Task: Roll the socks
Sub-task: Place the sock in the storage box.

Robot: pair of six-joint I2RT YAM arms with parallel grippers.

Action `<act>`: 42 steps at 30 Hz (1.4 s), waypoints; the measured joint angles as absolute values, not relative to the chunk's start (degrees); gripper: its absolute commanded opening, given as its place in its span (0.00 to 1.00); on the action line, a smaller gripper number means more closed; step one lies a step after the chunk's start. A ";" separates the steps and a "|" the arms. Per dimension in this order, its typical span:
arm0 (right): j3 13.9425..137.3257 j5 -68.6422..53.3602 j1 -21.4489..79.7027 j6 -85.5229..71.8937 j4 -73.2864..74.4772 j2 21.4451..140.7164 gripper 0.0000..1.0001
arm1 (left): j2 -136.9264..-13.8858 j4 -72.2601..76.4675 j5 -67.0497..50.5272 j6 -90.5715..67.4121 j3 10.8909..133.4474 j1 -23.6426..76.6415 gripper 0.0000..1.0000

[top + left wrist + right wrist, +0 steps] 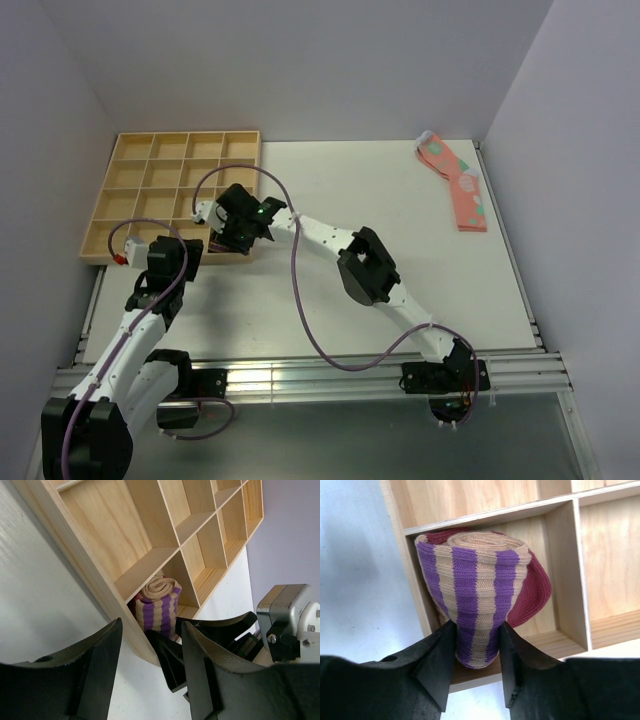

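Observation:
A rolled purple-and-tan striped sock point(475, 580) with a red cuff stands in the near right corner compartment of the wooden tray point(150, 170). My right gripper point(476, 655) is shut on the lower end of the roll, just over the tray's front wall; in the top view it point(226, 238) is at that corner. The roll also shows in the left wrist view point(159, 605). My left gripper point(152, 630) is open and empty, above the table just in front of the same corner point(192, 252), close to the right gripper's fingers point(172, 660).
A flat pair of pink patterned socks point(458, 185) lies at the far right of the white table. The tray's other compartments point(200, 525) show bare wood. Grey walls close the table on three sides.

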State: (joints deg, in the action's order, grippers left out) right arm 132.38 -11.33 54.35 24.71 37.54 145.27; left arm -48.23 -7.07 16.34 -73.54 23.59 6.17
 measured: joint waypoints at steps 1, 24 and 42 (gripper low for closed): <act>131.39 -11.07 54.35 24.53 36.62 144.79 0.48 | -48.23 -6.96 16.36 -73.54 23.59 6.17 0.57; 126.67 -14.41 53.67 21.52 35.31 141.97 0.50 | -54.35 -3.01 14.70 -72.93 23.59 6.02 0.36; 126.43 -14.61 53.58 21.28 35.16 141.97 0.49 | -67.11 11.51 10.55 -72.38 23.07 6.02 0.22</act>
State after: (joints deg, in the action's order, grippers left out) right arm 126.43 -14.61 53.58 21.28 35.16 141.97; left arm -67.11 11.51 10.55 -72.38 23.07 6.02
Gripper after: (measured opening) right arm 0.495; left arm 0.246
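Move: The rolled sock stands in the box's near right corner compartment, about 5 cm ahead of the left hand, 5 cm to its right and 8 cm below. The empty compartment beside the sock is centred some 9 cm to the sock's left; another lies about 8 cm beyond the sock. From the right hand, whose fingers still straddle the cuff, the sock's middle is about 2 cm left, 1 cm ahead and 2 cm lower. Closing about halfway, the left gripper reaches some 4 cm forward and down, edging right, towards the rolled sock. ##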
